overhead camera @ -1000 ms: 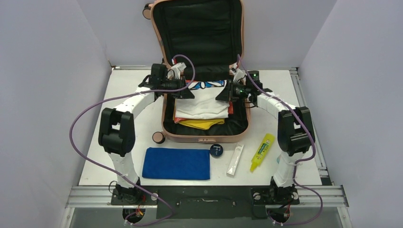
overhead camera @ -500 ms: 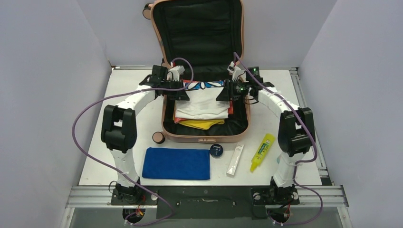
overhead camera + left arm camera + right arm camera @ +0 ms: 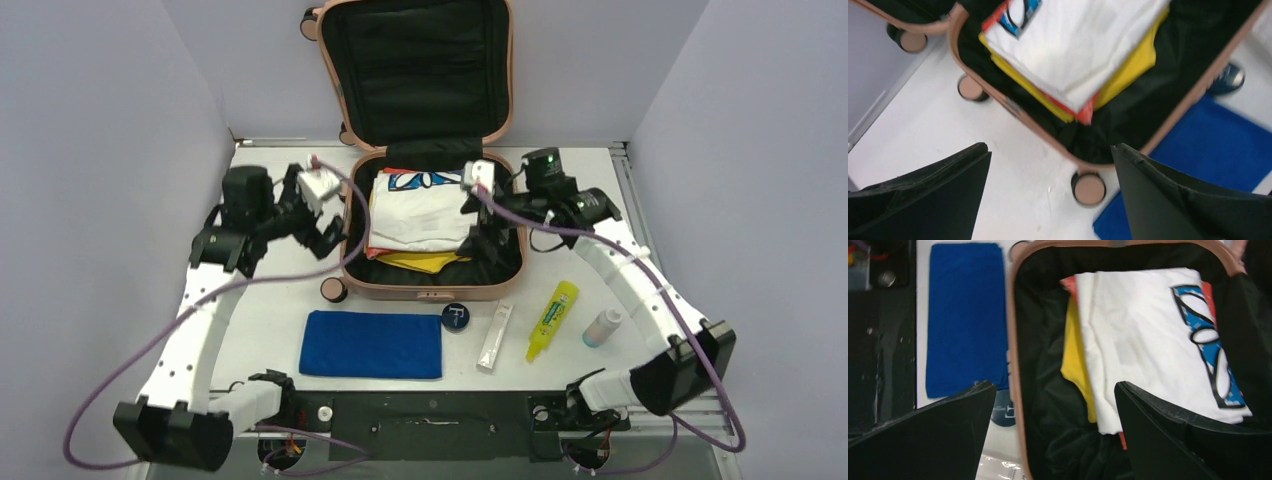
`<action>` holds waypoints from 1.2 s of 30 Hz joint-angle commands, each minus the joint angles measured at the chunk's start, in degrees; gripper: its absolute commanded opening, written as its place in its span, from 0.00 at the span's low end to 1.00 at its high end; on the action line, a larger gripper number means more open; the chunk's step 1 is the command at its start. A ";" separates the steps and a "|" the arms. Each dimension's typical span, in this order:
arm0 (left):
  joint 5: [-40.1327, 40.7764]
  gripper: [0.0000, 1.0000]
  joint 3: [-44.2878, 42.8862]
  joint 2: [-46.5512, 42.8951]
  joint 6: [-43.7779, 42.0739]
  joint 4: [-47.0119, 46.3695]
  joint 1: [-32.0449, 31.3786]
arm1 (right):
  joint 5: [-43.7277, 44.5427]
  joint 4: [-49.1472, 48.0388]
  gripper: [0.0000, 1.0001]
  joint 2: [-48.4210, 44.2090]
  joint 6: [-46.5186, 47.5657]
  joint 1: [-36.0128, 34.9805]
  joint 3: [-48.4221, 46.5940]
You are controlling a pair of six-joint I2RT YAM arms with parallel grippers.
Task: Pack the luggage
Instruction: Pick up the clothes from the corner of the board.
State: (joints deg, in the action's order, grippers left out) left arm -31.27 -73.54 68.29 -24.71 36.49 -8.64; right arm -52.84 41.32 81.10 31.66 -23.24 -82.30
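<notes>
The peach-pink luggage (image 3: 350, 262) lies open at the back of the table, its black-lined lid upright against the wall. Inside sits a folded stack: a white shirt (image 3: 425, 215) with a blue print on top, yellow and orange pieces under it. My left gripper (image 3: 328, 228) hangs open over the table just left of the luggage, near a peach wheel (image 3: 1089, 188), holding nothing. Over the right side of the luggage interior my right gripper (image 3: 482, 245) hangs open and empty. The wrist views show the white shirt (image 3: 1148, 330) and the rim (image 3: 1015, 365) below it.
In front of the luggage lie a blue towel (image 3: 370, 345), a round dark tin (image 3: 456, 317), a white sachet (image 3: 495, 337), a yellow bottle (image 3: 552, 320) and a small white bottle (image 3: 601, 328). Grey walls close in both sides.
Both grippers have let go of the white shirt and opened. The left arm swung out left of the luggage; the right rose but stayed over the luggage.
</notes>
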 commanded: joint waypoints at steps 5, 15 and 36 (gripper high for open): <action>1.12 0.96 23.09 -18.29 -43.33 18.57 0.22 | 6.85 3.57 0.94 -11.97 23.91 -17.32 14.63; -1.64 0.96 34.30 -28.59 -69.45 33.03 2.13 | 9.26 -4.94 0.98 -16.99 29.53 -22.09 31.70; 7.95 0.96 41.94 -20.00 -74.36 21.65 3.72 | 14.70 -15.83 0.95 -6.16 35.14 -44.32 40.47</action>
State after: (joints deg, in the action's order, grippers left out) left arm -22.76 -31.48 48.80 -98.85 60.42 -5.82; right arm -40.01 29.34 73.87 65.67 -63.68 -42.92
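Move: The blue clothes lie folded on the near part of the board, their middle about 19 cm back, 8 cm right and 27 cm below my left hand. From my right hand it is roughly 15 cm back, 22 cm left and 27 cm down. The suitcase's middle is some 11 cm ahead and 22 cm right of my left hand; its near-left wheel is 5 cm back and 3 cm left of that hand. The blue tin sits about 8 cm back and 2 cm left of my right hand. I pull both open, empty hands away from the suitcase, back and down to the blue clothes' two ends. My left hand sinks about 24 cm while drawing back and a little left, turning clockwise until its fingers point mostly down by the left edge; my right comes back about 22 cm and almost as far down, swinging counter-clockwise to the near right corner. ##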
